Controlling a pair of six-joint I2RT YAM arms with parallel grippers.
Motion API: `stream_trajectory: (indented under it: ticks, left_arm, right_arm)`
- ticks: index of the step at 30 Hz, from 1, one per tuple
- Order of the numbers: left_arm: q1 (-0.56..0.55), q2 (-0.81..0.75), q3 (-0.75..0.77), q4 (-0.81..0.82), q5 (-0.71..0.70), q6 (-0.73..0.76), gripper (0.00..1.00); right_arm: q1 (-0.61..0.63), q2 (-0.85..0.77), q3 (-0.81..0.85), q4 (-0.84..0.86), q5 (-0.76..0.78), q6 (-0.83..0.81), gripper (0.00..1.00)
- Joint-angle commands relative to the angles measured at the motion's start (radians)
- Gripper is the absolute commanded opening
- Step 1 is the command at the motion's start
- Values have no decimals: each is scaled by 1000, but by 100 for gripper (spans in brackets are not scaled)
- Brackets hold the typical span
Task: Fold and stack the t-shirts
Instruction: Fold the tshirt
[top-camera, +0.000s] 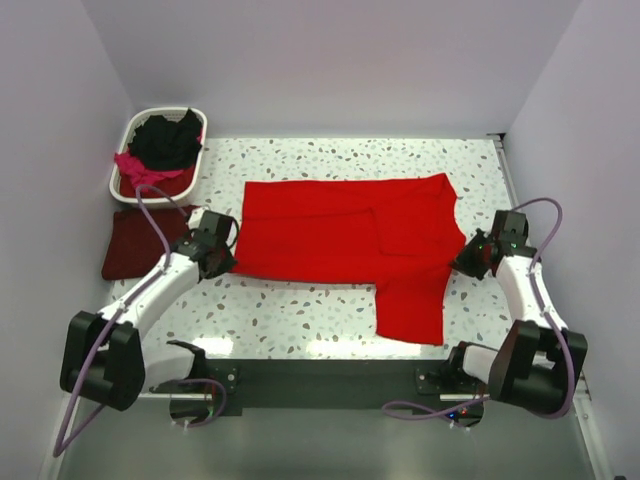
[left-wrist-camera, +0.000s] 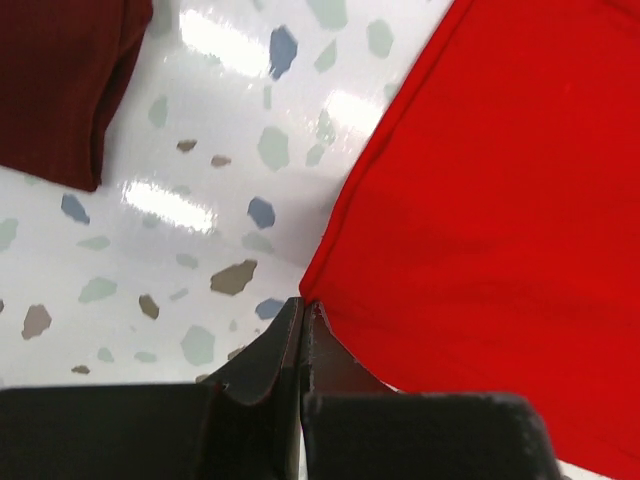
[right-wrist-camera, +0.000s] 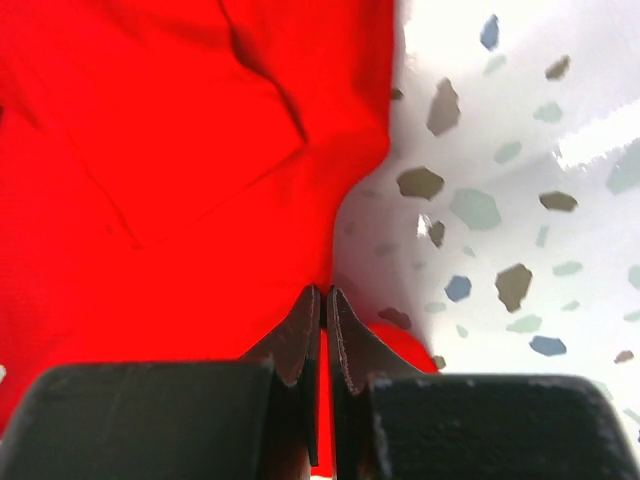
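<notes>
A bright red t-shirt (top-camera: 340, 240) lies spread on the speckled table, partly folded, with one flap reaching toward the near edge. My left gripper (top-camera: 230, 260) sits at its left edge, jaws shut on the shirt's corner (left-wrist-camera: 500, 200); the tips (left-wrist-camera: 302, 305) meet right at the cloth. My right gripper (top-camera: 463, 262) is at the shirt's right edge, and in the right wrist view (right-wrist-camera: 325, 295) red cloth (right-wrist-camera: 150, 150) shows between its shut jaws. A folded dark maroon t-shirt (top-camera: 135, 245) lies left of the left gripper, also in the left wrist view (left-wrist-camera: 60, 80).
A white laundry basket (top-camera: 200, 150) stands at the back left, holding a black t-shirt (top-camera: 168, 140) and a magenta-pink one (top-camera: 140, 168). White walls close in the table on the left, back and right. The arms' bases stand on a dark rail (top-camera: 320, 380) at the near edge.
</notes>
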Motion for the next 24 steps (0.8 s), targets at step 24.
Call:
stream_trajectory:
  ticks: [24]
  left_arm:
    - [144,550,535,58,148,151,0]
  right_arm:
    - [-4,501,485,26,-81,22,0]
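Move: The red t-shirt's far left corner lies about 26 cm ahead of the left hand, 4 cm right and 4 cm below; the dark folded shirt is some 7 cm ahead and 22 cm left, the white basket 34 cm ahead and 21 cm left. From the right hand, the far right corner is about 28 cm ahead, 3 cm left and 6 cm below; the trailing sleeve lies 12 cm back and 13 cm left. Both hands keep pinching the red t-shirt's near edge and carry it forward, about 12 cm, towards its far edge. ##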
